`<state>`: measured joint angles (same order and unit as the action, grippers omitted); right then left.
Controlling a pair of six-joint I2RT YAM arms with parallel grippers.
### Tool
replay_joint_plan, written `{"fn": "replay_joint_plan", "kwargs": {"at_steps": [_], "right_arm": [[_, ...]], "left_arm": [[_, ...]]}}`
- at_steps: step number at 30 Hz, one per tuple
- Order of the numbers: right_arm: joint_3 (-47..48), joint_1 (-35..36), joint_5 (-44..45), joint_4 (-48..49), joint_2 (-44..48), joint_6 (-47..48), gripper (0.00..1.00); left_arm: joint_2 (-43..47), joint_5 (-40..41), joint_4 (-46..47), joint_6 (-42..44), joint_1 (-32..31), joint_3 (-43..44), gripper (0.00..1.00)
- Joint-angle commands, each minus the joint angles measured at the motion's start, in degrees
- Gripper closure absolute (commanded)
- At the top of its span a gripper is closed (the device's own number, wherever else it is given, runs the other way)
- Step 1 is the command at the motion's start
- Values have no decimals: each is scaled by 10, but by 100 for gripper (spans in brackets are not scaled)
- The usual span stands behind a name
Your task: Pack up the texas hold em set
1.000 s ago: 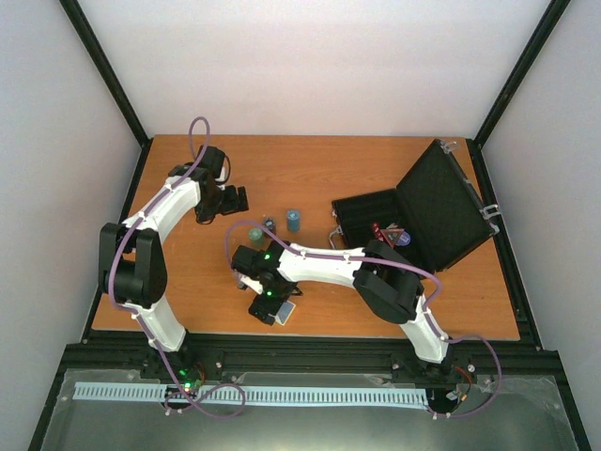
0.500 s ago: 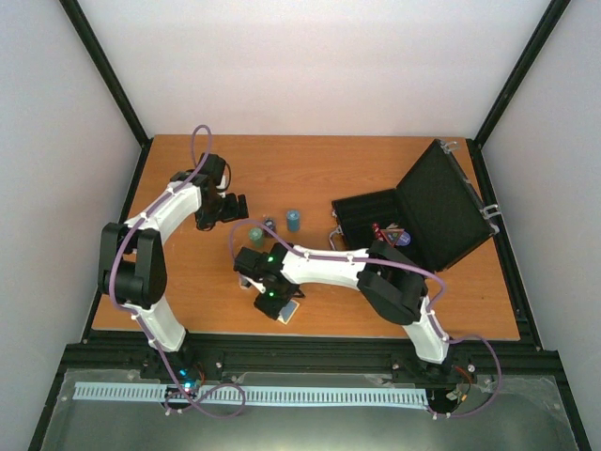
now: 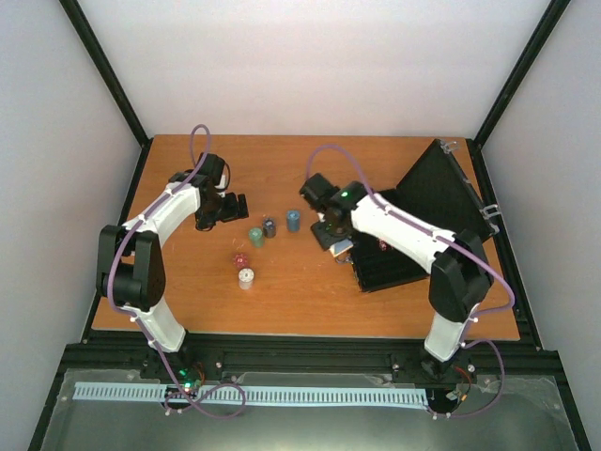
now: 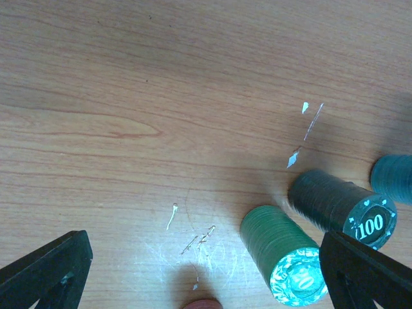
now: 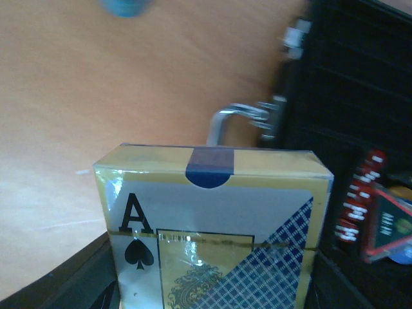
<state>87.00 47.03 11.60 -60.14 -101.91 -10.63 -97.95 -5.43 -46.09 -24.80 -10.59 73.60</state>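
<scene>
The black case lies open at the right, its lid tilted up. My right gripper is shut on the card deck, a gold and blue box with an ace of spades, just left of the case's metal handle. Red dice lie inside the case. Green, dark and blue chip stacks stand mid-table. My left gripper is open beside them, with the green stack near its right finger. The purple disc shows in part inside the case.
A white chip stack and a red chip stack sit nearer the front, left of centre. Black frame rails run along the table's edges. The dark stack and blue stack stand close behind the green one.
My right arm has carried the card deck from the table's front centre up and right to the case's edge. The white stack and red chip stack it covered now show. The left arm stays put.
</scene>
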Motion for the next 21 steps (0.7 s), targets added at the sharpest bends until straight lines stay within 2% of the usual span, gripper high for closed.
{"fn": "replay_joint_plan", "kwargs": {"at_steps": [1,8,21], "right_arm": [[-36,-79,49,-2,8,-7,66],[-58,-180,28,45,-12,7,65],[-55,-221,-20,85,-69,32,65]], "left_arm": [[12,-7,9,-6,4,3,0],[-4,-10,5,-6,4,7,0],[-36,-2,-10,0,4,38,0]]}}
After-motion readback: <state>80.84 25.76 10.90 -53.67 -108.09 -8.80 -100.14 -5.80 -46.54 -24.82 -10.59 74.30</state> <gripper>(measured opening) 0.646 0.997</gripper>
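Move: The right hand already holds the card deck. The free spot for it in the open case lies about 12 cm to the right, 7 cm ahead and 11 cm below. Just beyond that spot are the triangular sign, some 5 cm farther right, and the dealer button, about 7 cm farther right. The case handle is roughly 3 cm ahead and 4 cm right of the hand. From the left hand the spot is about 37 cm right, roughly level fore and aft, 7 cm lower. Keeping the card deck pinched between its fingers, the right hand sweeps about 12 cm to the right and some 7 cm forward, across the handle side and in over the open case. It turns about 20 degrees clockwise on the way, then sinks towards the free spot beside the triangular sign, some 7 cm lower in all, fingers unchanged. ##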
